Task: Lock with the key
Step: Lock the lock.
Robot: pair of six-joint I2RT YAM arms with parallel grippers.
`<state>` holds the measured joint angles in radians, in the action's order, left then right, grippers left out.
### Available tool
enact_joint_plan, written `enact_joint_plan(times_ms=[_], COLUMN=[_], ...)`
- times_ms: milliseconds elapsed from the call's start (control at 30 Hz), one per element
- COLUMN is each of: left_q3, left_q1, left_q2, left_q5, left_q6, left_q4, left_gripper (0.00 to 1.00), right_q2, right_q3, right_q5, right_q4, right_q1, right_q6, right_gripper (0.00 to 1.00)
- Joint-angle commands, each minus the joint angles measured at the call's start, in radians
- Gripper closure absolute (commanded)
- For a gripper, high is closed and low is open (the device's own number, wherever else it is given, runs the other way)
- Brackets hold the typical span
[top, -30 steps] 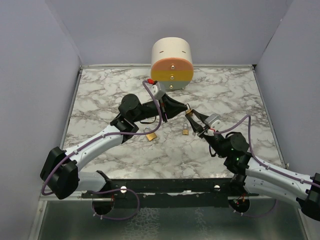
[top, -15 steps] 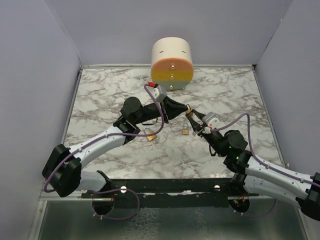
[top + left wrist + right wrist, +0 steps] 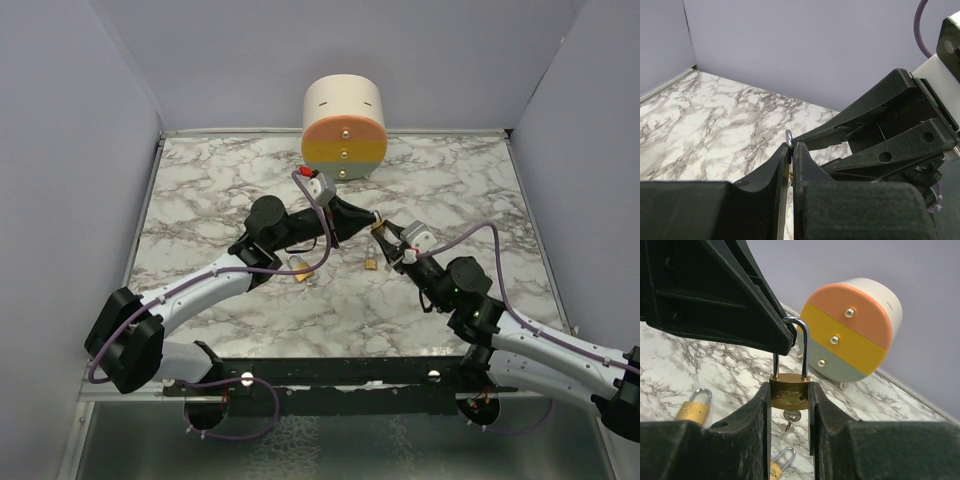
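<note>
A brass padlock (image 3: 789,396) stands upright between the pads of my right gripper (image 3: 789,388), which is shut on its body. A key (image 3: 791,416) sticks out of the lock's underside. My left gripper (image 3: 791,145) is shut on the top of the silver shackle (image 3: 796,342), whose edge shows at its fingertips (image 3: 788,138). In the top view the two grippers meet over the middle of the table: left gripper (image 3: 368,217), padlock (image 3: 380,229), right gripper (image 3: 389,242).
Two more brass padlocks lie on the marble table (image 3: 200,190), one (image 3: 299,268) under the left arm and one (image 3: 371,264) below the grippers. A round drawer unit (image 3: 344,128) with orange, yellow and grey-green fronts stands at the back. Grey walls enclose the table.
The right gripper has barely moved with the padlock. The left arm has shifted a little to the right, and both grips are unchanged.
</note>
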<state>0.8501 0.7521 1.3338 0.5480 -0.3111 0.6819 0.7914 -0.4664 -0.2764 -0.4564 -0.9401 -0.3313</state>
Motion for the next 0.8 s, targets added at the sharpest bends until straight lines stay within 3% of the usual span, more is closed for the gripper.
enact_joint_plan(times_ms=[0, 100, 233, 533, 667, 767], left_q3=[-0.045, -0.034, -0.012, 0.04, 0.048, 0.055], left_q1=[0.045, 0.043, 0.026, -0.037, -0.096, -0.152], left_q2=[0.001, -0.055, -0.103, -0.13, -0.151, -0.165], left_q5=[-0.019, -0.098, -0.167, -0.169, -0.101, -0.023], left_q6=[0.044, 0.08, 0.124, 0.148, 0.148, 0.139], left_q4=[-0.272, -0.272, -0.275, -0.305, -0.315, -0.315], left_gripper=[1.0, 1.0, 1.0, 1.0, 1.0, 1.0], right_q2=[-0.026, -0.022, -0.033, -0.122, -0.128, -0.106], right_q3=[-0.104, -0.071, -0.012, 0.059, 0.078, 0.102], right_q5=[0.177, 0.138, 0.069, -0.022, -0.048, -0.044], right_q4=[-0.187, -0.12, -0.075, 0.044, 0.092, 0.071], right_q1=[-0.026, -0.026, -0.026, -0.026, -0.025, -0.015], right_q6=[0.073, 0.128, 0.198, 0.333, 0.37, 0.38], right_gripper=[0.81, 0.62, 0.52, 0.5, 0.5, 0.4])
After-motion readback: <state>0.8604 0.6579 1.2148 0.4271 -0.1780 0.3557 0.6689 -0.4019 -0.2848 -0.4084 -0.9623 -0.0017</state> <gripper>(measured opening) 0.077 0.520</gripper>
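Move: The lock hangs between the two hands: the left holds it by the shackle, with its brass body some 4 cm straight below that hand point, while the right has the body between its fingers, at its hand point. On the table about 27 cm below the right hand, the locked padlock lies roughly 9 cm ahead and 2 cm to the right, and the side padlock about 8 cm ahead and 15 cm to the left. Backing off about 2.5 cm, the right hand opens its fingers and lets go of the lock body, tilting some 20 degrees as it rises slightly, then sinks. The left keeps its pinch on the shackle, first dips nearly 4 cm, then carries the lock left and forward away from the right hand, about 5 cm left in all, rising a little at the end and turning counter-clockwise. ##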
